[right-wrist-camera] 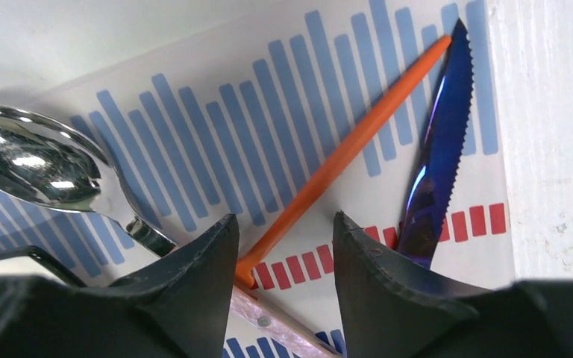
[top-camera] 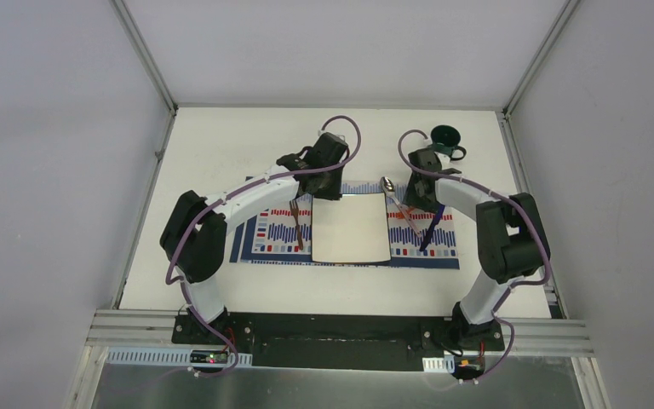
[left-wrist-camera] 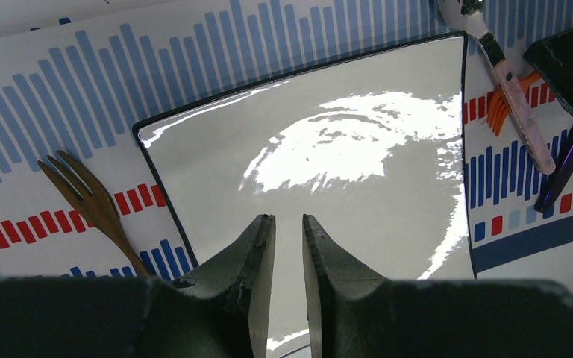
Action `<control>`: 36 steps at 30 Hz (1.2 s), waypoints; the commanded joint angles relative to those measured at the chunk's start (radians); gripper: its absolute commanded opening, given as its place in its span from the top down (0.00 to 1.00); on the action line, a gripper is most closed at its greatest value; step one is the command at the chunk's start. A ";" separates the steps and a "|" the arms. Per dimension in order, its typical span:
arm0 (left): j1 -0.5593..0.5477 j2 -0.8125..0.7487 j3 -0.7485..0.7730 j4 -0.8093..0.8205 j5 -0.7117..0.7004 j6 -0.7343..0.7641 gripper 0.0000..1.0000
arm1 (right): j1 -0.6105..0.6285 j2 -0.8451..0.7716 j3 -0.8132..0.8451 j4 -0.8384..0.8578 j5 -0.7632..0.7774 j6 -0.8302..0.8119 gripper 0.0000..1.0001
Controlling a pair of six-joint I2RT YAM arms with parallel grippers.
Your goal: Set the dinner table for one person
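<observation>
On the white dinner table (top-camera: 221, 145) lies a striped placemat (top-camera: 264, 243) with a square white plate (top-camera: 351, 230) in its middle. A wooden fork (left-wrist-camera: 93, 201) rests left of the plate. To its right lie a spoon (right-wrist-camera: 33, 160), an orange fork (right-wrist-camera: 343, 156) and a blue serrated knife (right-wrist-camera: 436, 164). My left gripper (left-wrist-camera: 289, 218) hovers over the plate's (left-wrist-camera: 328, 186) far edge. Its jaws are narrowly apart with nothing between them. My right gripper (right-wrist-camera: 284, 218) stands open just above the orange fork's handle, where it crosses the spoon's pink handle.
A dark green cup (top-camera: 445, 138) stands on the table at the back right, beyond the right arm. Aluminium frame posts and white walls close in the table's left, right and far sides.
</observation>
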 commanded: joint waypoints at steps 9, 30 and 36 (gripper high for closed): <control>0.012 -0.064 -0.020 0.020 0.007 0.021 0.78 | -0.002 0.031 0.025 0.038 0.014 0.008 0.97; 0.014 -0.069 -0.023 0.026 0.014 0.015 0.79 | 0.102 -0.346 -0.039 -0.121 0.270 -0.074 1.00; 0.014 -0.077 -0.028 0.027 -0.001 0.013 0.79 | 0.108 -0.412 -0.057 -0.096 0.205 -0.099 1.00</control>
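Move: The orange fork lies almost between the right hand's open fingers: its middle is about 1 cm ahead, 1 cm to the right and 1 cm below, with its handle running out forward-right. The spoon, whose handle crosses the fork's head, is centred some 4 cm left and 1 cm back; the knife is roughly 4 cm right and 4 cm back, and the plate 20 cm left and 7 cm back. From the left hand the fork lies about 26 cm right, 5 cm ahead and 11 cm below. The right hand eases barely half a centimetre forward at mat height and shuts its half-open fingers fully, pinching the orange fork by its handle near the middle, just clear of where the spoon crosses it. After a short hold it lifts the fork about 10 cm, slowly at first and then quickly, drifting some 2 cm back towards the base and a little right late on, while the wrist tips the fingers up and forward by roughly 15 degrees. ##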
